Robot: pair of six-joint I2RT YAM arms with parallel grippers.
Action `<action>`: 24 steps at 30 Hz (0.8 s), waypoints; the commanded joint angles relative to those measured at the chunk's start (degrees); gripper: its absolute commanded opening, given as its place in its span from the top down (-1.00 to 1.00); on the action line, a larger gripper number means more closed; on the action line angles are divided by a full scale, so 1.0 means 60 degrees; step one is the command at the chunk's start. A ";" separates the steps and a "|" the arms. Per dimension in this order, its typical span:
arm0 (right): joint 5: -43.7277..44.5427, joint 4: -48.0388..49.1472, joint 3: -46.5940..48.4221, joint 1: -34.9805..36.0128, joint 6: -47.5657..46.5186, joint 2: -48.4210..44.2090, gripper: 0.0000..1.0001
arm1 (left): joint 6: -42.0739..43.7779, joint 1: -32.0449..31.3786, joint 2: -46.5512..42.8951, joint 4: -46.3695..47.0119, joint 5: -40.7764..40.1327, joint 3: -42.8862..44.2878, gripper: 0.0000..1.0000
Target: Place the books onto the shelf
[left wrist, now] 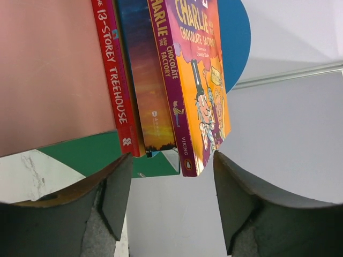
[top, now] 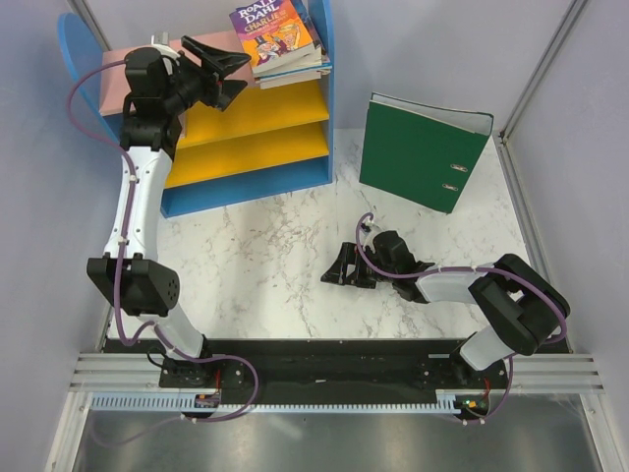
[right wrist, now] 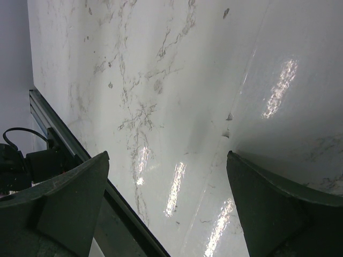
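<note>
The books [top: 278, 39] lie stacked flat on the right end of the shelf's [top: 248, 189] pink top board, with the purple-yellow Charlie on top. My left gripper [top: 246, 74] hangs open at the stack's left end. In the left wrist view the red Treehouse spine [left wrist: 115, 91], a dark blue book [left wrist: 147, 91] and the Charlie book [left wrist: 195, 80] end just beyond my left gripper [left wrist: 171, 176], with nothing between the fingers [left wrist: 115, 187]. My right gripper [top: 330, 272] rests low over the marble table, open and holding nothing [right wrist: 166, 160].
A big green binder [top: 423, 147] stands at the back right of the table [top: 265, 256]. The shelf's two yellow boards [top: 265, 113] are bare. Grey walls close in the left, back and right sides.
</note>
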 commanded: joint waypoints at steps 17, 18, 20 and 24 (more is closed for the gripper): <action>0.0054 -0.0644 0.0047 0.0039 -0.0184 0.0380 -0.96 | -0.0381 -0.0073 -0.0626 0.1311 0.0317 -0.0429 0.21; 0.0054 -0.0644 0.0061 0.0039 -0.0184 0.0409 -0.97 | -0.0382 -0.0088 -0.0640 0.1340 0.0303 -0.0429 0.21; 0.0040 -0.0658 0.0076 0.0039 -0.0184 0.0424 -0.96 | -0.0382 -0.0146 -0.0655 0.1370 0.0245 -0.0472 0.21; 0.0040 -0.0629 0.0076 0.0039 -0.0184 0.0424 -0.96 | -0.0440 -0.0220 -0.0625 0.1443 0.0230 -0.0516 0.21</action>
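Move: Charlie, top of the flat stack on the shelf, has its middle about 9 cm ahead of the left hand, 6 cm to its right and 1 cm higher. Jane Eyre lies just under it, roughly 9 cm ahead, 8 cm right and 2 cm below the hand. From the idle right hand, Charlie is some 34 cm ahead, 12 cm left and 43 cm up. Beside Charlie's near left corner, the left fingers close to under half open while the hand rises about 1 cm. ##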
